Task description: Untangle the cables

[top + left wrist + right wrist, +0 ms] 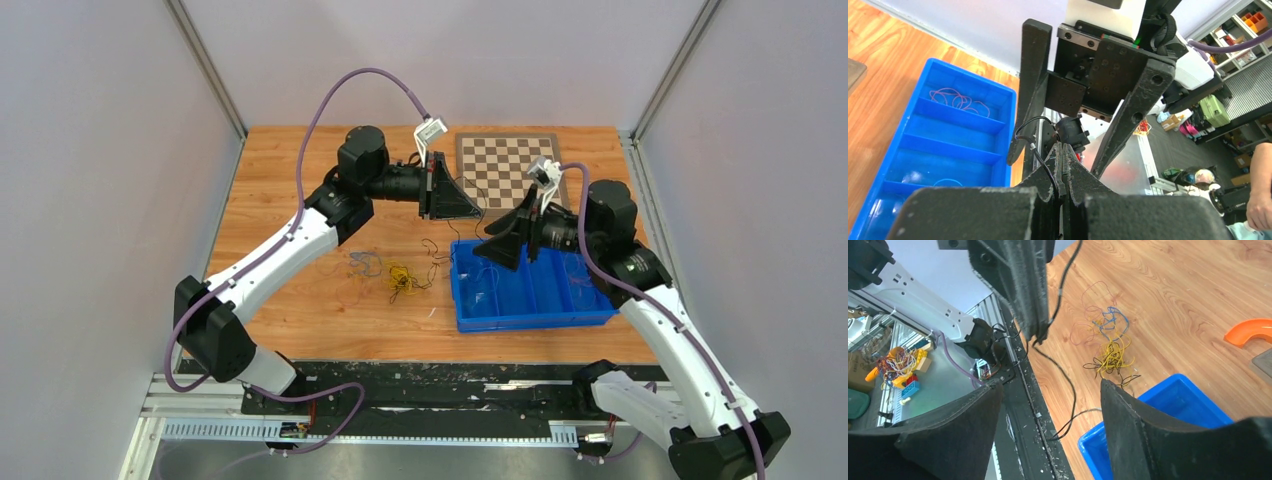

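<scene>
My left gripper is shut on a thin black cable that loops out to the left of its tips. In the right wrist view that black cable hangs from the left fingers down to the table edge. My right gripper stands open facing the left one, nothing pinched between its fingers. In the top view both grippers, left and right, meet above the bin's left end. A loose tangle lies on the wood: yellow cable, blue cable, reddish cable.
A blue compartment bin sits at the right front, with a pink cable in one compartment and a blue one in another. A chessboard lies at the back. An orange curved piece rests on the wood.
</scene>
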`<state>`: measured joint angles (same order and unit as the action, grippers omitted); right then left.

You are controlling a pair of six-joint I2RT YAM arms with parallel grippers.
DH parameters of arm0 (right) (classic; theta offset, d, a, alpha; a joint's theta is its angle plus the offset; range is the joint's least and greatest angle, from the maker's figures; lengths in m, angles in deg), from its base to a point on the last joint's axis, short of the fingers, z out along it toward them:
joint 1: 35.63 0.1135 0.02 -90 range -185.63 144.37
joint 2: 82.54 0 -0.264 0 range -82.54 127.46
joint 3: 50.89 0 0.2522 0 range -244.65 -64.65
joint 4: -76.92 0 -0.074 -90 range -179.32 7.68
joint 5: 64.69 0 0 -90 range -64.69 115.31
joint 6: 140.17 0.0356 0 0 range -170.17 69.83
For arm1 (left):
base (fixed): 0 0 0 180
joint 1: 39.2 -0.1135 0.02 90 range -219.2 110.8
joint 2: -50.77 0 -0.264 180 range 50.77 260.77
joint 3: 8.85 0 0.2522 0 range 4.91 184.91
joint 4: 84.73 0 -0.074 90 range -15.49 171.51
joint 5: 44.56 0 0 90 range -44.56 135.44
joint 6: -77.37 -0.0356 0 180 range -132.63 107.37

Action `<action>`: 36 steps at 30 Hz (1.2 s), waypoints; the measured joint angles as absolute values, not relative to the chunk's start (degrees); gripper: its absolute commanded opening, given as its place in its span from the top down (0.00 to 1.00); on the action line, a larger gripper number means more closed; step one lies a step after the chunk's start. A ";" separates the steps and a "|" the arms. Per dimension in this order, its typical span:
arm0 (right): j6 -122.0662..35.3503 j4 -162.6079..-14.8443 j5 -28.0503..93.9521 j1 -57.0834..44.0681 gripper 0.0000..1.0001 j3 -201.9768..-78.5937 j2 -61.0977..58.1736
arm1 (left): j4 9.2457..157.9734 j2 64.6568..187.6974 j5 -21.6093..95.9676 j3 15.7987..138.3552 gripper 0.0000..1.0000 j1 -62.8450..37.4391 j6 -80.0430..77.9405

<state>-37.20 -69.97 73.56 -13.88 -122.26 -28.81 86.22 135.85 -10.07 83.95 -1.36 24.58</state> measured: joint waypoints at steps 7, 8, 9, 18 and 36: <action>-36.70 -74.27 72.93 -11.45 0.95 -122.45 -24.50 | 90.15 136.20 -11.05 83.36 1.00 -1.36 28.14; -36.52 -74.51 72.86 -11.21 1.00 -122.45 -24.17 | 90.46 136.29 -11.05 83.39 1.00 -1.36 28.47; -36.68 -74.73 72.88 -11.01 1.00 -122.45 -24.09 | 90.59 136.31 -11.05 83.36 1.00 -1.36 28.62; -35.63 -72.63 72.84 -14.71 1.00 -124.88 -29.59 | 90.46 136.24 -10.81 78.01 0.75 -4.37 27.92; -36.85 -69.33 69.43 -25.22 1.00 -127.28 -35.91 | 59.05 123.89 -4.49 78.51 0.00 -6.67 -15.46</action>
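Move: The right hand, open, has the black cable's hanging part about 2 cm to its left, 1 cm ahead and 1 cm lower. The closed left fingers hold the cable just above, so that part is some 3 cm straight below them. From the right hand, the blue box's middle lies roughly 12 cm right, 2 cm ahead and 28 cm down; the yellow cable pile is about 17 cm left, 3 cm ahead and 29 cm down. The right hand eases about 2 cm left and a little forward to the black cable at the left fingertips and pinches it shut, then carries it up about 7 cm and to the right, away from the left hand, turning some 15 degrees clockwise. Once the right has closed, the left loosens slightly and dips about 7 cm while reaching forward, then draws left past its start and back again, rolling and opening wide to release its pinch. ##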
